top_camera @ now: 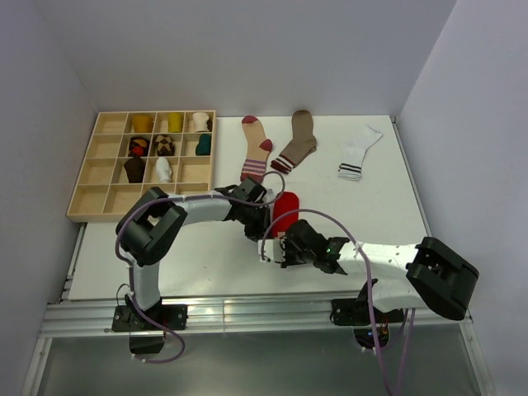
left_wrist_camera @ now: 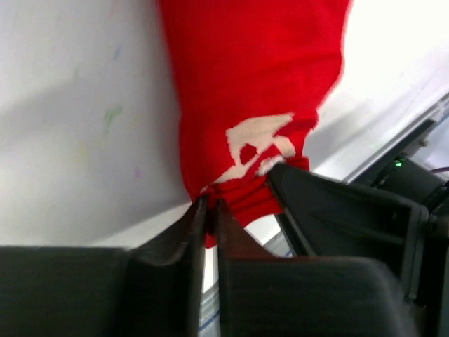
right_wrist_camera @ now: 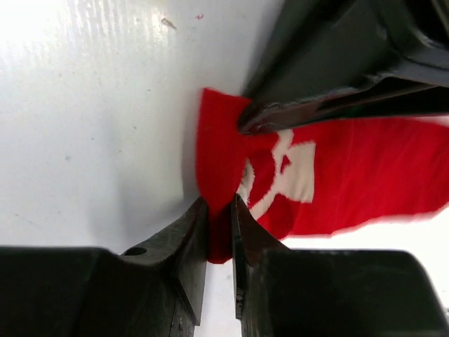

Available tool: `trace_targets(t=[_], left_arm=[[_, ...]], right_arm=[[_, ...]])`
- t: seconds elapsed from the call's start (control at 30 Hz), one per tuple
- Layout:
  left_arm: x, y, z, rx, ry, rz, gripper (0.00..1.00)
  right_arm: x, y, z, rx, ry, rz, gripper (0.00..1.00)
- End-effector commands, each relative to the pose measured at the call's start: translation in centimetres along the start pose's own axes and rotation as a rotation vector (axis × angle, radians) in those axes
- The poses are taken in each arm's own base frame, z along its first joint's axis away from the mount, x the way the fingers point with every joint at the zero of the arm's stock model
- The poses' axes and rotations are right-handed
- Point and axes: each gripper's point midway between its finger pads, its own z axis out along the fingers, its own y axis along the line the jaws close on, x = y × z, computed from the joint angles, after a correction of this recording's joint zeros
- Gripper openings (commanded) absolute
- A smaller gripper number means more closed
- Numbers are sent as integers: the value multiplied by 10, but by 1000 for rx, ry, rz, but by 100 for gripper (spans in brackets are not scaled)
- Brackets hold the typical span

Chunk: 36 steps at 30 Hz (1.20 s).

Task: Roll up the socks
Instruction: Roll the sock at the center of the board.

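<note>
The red sock (top_camera: 285,210) with white marks lies on the white table between both arms. My left gripper (top_camera: 254,224) is shut on one corner of its near end; in the left wrist view (left_wrist_camera: 208,205) the red fabric (left_wrist_camera: 252,91) is pinched between the jaws. My right gripper (top_camera: 285,245) is shut on the other corner of that end; in the right wrist view (right_wrist_camera: 219,210) the sock (right_wrist_camera: 337,175) runs off to the right. Three more socks lie at the back: a pink one with dark red heel (top_camera: 256,148), a brown one (top_camera: 297,140), a white one (top_camera: 359,153).
A wooden compartment tray (top_camera: 99,169) stands at the back left with several rolled socks in its cells. The two grippers are close together, with the left fingers (right_wrist_camera: 337,77) showing in the right wrist view. The table's near edge (top_camera: 247,301) runs just in front of the arms.
</note>
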Motion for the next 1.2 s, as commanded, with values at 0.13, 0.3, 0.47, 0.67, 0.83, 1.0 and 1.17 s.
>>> trace_targets(t=[0.13, 0.3, 0.47, 0.67, 0.83, 1.0, 1.17], left_arm=[[-10, -47, -47, 220, -203, -126, 34], [-24, -46, -71, 246, -387, -169, 40], [-36, -26, -97, 217, -626, -177, 41], [-48, -15, -105, 49, -812, 46, 42], [-44, -26, -100, 33, -898, 256, 44], [-36, -45, -90, 114, -897, 473, 48], [-29, -65, -62, 179, -788, 637, 49]], right_arm=[[-17, -1, -23, -252, -94, 167, 21], [-19, -1, -31, -464, -105, 273, 21], [-18, 2, -32, -742, -84, 436, 20], [-21, -15, -33, -974, -99, 619, 20], [-5, -31, -21, -1037, -67, 795, 21], [3, -30, -12, -1063, -18, 871, 21], [8, -28, -7, -1066, 26, 912, 22]])
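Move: Some 6 cm ahead and 4 cm to the right of the left hand lies the middle of the red sock, flat on the board about 1 cm below it; both hands are at the sock's near end. From the right hand that middle is about 7 cm ahead and 2 cm right, also about 1 cm lower. Beyond it, from the left hand, the brown sock lies roughly 27 cm ahead and 8 cm right, the tan striped sock some 25 cm ahead and 5 cm left. Swinging over the sock while keeping its pinch on the near end, the right hand tips some 75 degrees until its fingers point back towards the bases, lifting about 3 cm, then sinking again as it carries the end about 3 cm forward. The left hand opens to half, comes free of the sock and rises about 7 cm, its fingers swinging some 50 degrees forward to hang open over the end. ##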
